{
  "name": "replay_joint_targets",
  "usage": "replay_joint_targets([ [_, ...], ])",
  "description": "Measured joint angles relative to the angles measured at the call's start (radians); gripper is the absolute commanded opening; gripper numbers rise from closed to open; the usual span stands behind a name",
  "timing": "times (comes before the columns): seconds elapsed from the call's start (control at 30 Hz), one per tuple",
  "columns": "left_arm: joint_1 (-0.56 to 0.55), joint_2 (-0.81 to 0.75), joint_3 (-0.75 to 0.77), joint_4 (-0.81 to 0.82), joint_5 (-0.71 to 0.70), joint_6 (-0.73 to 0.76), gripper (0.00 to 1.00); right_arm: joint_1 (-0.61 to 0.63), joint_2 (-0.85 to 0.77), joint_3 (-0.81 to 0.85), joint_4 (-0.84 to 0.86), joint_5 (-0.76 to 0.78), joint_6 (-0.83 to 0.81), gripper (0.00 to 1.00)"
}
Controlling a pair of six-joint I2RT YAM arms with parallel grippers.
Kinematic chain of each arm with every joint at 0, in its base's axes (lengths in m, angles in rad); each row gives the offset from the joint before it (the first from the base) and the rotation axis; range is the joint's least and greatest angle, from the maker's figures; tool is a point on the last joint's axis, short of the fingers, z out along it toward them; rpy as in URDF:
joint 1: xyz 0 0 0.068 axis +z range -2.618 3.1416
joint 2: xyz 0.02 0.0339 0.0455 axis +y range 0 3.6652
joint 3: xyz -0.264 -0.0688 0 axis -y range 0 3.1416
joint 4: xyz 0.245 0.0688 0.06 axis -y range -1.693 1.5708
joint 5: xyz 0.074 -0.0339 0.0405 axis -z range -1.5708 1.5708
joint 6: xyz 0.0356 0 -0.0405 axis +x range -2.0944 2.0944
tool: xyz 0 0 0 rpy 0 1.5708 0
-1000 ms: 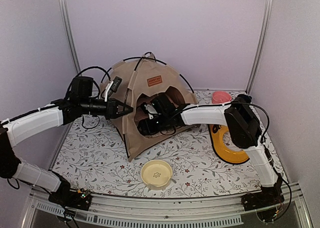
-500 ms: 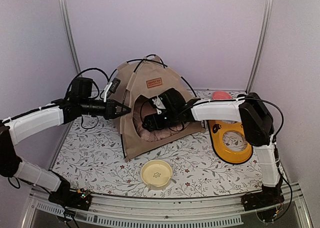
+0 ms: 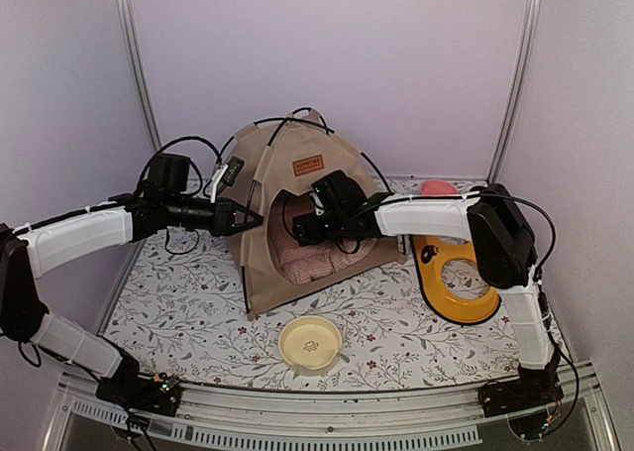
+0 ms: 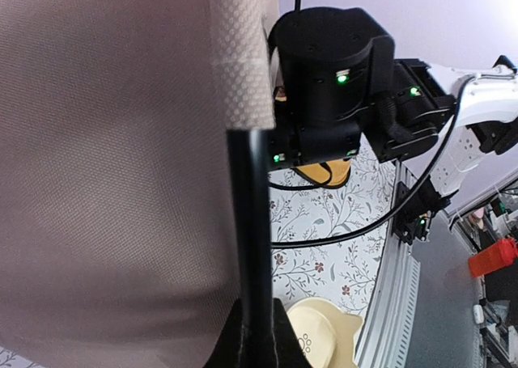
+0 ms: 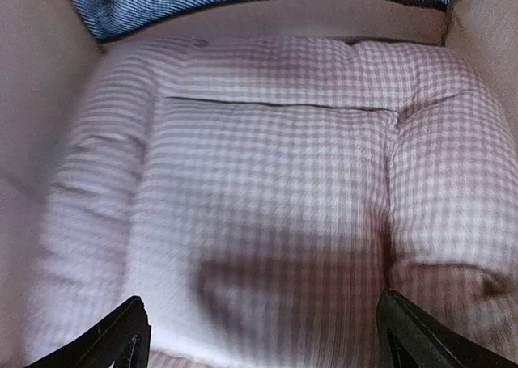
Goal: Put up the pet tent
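Note:
The tan pet tent [image 3: 297, 173] stands domed at the back of the table, with its arched doorway facing the front. My left gripper [image 3: 251, 216] is shut on the thin black pole [image 4: 250, 222] at the tent's front left corner, next to the tan fabric [image 4: 113, 182]. My right gripper [image 3: 303, 229] hovers at the doorway, jaws wide open and empty. Just below its fingertips [image 5: 121, 336] lies the pink-and-white checked cushion [image 5: 267, 190], flat on the tent floor [image 3: 312, 261]. The tent's pompom toy is hidden.
A cream paw-print bowl [image 3: 310, 343] sits in front of the tent, near the table's front edge. A yellow feeder tray [image 3: 451, 297] lies to the right under the right arm. A pink bowl [image 3: 437, 187] stands at the back right.
My right gripper opened wide and moved further into the doorway, leaving the cushion inside the tent. The left gripper kept its hold on the pole.

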Motion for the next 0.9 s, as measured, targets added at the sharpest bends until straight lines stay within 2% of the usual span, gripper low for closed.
replay_joint_targets([
  [0.13,0.000,0.002,0.000,0.001,0.003,0.000,0.00,-0.006,0.099,0.085,-0.031,0.015,0.000,0.98],
  [0.23,0.000,0.002,0.000,0.001,0.004,0.000,0.00,-0.008,0.154,0.101,-0.036,0.013,0.005,0.83],
  [0.3,0.000,0.002,0.002,0.000,0.006,0.000,0.00,-0.008,0.183,0.112,-0.035,0.013,0.007,0.61],
  [0.4,0.000,0.002,0.002,0.000,0.009,0.000,0.00,-0.008,0.200,0.137,-0.035,0.022,0.013,0.20],
  [0.47,0.000,0.002,0.002,0.000,0.011,0.001,0.00,-0.007,0.200,0.148,-0.034,0.032,0.011,0.03],
  [0.5,0.000,0.002,0.002,-0.001,0.011,0.003,0.00,-0.006,0.200,0.152,-0.031,0.038,0.008,0.00],
  [0.9,-0.002,0.002,0.002,-0.014,0.025,0.021,0.00,-0.003,0.183,0.153,0.066,0.146,-0.159,0.00],
])
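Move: The right hand hangs open inside the tent's doorway, with the checked cushion's middle some 8 cm below it and about 3 cm ahead. The cream bowl stands roughly 24 cm back from this hand, neither left nor right of it and 10 cm lower; the orange tray lies about 29 cm to its right and 9 cm back. From the left hand the cushion is some 13 cm ahead, 14 cm right and 20 cm below. Down first, the right hand plunges about 7 cm onto the cushion, shuts its wide-open fingers and pinches up a fold of the fabric. Then it draws the fold forward, deeper into the tent, and up about 4 cm, the wrist tilting some 10 degrees. The left hand keeps its grip on the tent pole, nearly still. ##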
